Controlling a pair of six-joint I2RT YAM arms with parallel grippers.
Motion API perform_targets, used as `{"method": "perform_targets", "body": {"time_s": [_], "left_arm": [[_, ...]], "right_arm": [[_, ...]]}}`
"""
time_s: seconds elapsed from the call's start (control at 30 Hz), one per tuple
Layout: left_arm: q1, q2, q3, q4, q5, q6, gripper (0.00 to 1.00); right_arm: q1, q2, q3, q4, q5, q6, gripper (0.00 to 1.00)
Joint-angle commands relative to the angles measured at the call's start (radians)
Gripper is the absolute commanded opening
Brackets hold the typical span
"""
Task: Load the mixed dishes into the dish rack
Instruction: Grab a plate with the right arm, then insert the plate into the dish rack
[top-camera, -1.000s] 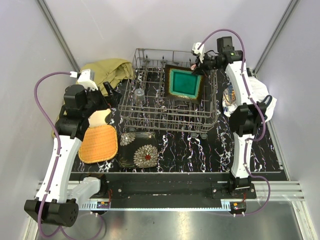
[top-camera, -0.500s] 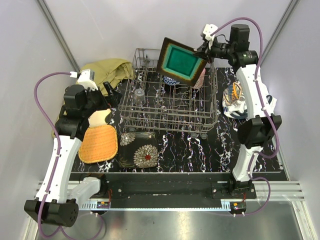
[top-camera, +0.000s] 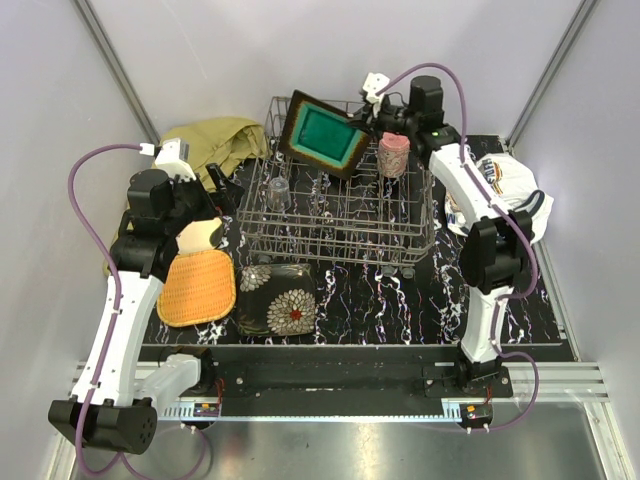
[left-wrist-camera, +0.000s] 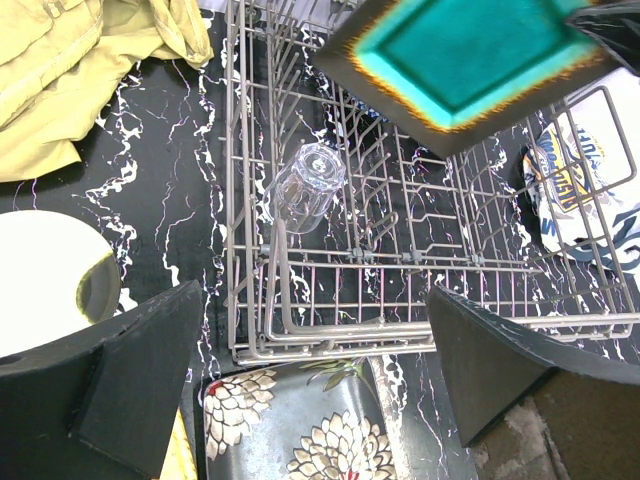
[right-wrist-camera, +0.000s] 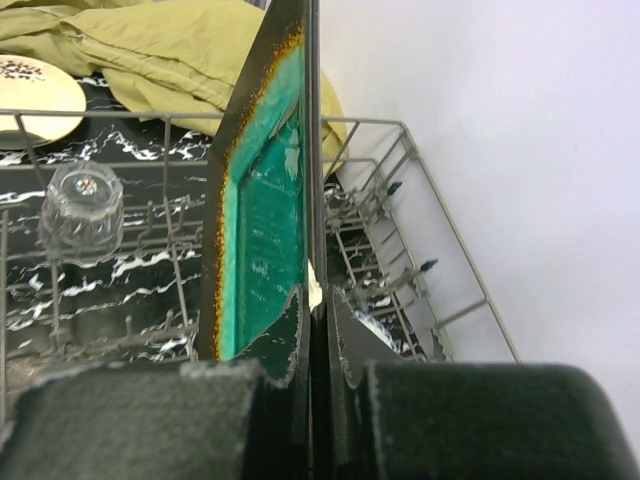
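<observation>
My right gripper (top-camera: 368, 128) is shut on the edge of the teal square plate (top-camera: 322, 135), which it holds tilted on edge above the back of the dish rack (top-camera: 340, 245). In the right wrist view the fingers (right-wrist-camera: 318, 320) pinch the plate's rim (right-wrist-camera: 262, 220). A clear glass (top-camera: 279, 192) lies in the rack's left part and a pink cup (top-camera: 393, 153) stands at its back right. My left gripper (left-wrist-camera: 315, 300) is open and empty above the rack's near left corner (left-wrist-camera: 330, 335). The orange plate (top-camera: 197, 287), cream plate (top-camera: 203, 234) and dark floral plate (top-camera: 277, 298) lie on the table.
The olive-yellow cloth (top-camera: 215, 140) lies at the back left beside the rack. The white printed cloth (top-camera: 510, 190) lies right of the rack under my right arm. Grey walls close in the back and both sides.
My right gripper has lifted the teal plate off the rack, turned it on edge and carried it left over the rack's back. The left arm has not moved.
</observation>
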Motion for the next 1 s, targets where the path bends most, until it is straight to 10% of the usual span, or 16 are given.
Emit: {"method": "perform_targets", "body": {"time_s": [0.0,0.97], "left_arm": [[0.005,-0.026,0.027,0.033,0.010,0.009,0.99],[0.005,-0.009,0.015,0.040,0.028,0.009,0.99]], "right_arm": [[0.052,-0.038,0.084,0.303,0.041,-0.012,0.00],[0.096,0.158,0.457,-0.277,-0.096,-0.368,0.00]]}}
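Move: Over the rack's rear half the right hand already holds the green plate; the rear-left bay it is being taken to lies roughly 11 cm to its left, 2 cm ahead and 18 cm down. The blue bowl is about 3 cm ahead and straight below by some 20 cm, the pink cup 9 cm to the right and level with the hand, the clear glass 15 cm left and 9 cm back. From the left hand that bay is about 22 cm ahead, 13 cm right. Carrying the green plate by its right-hand edge, the right hand slides left about 6 cm to bring it over the rear-left bay, then sinks some 3 cm. The closed fingers keep their pinch while the wrist dips their tips about 10 degrees and swings slightly counter-clockwise, squaring the plate to the rack. ##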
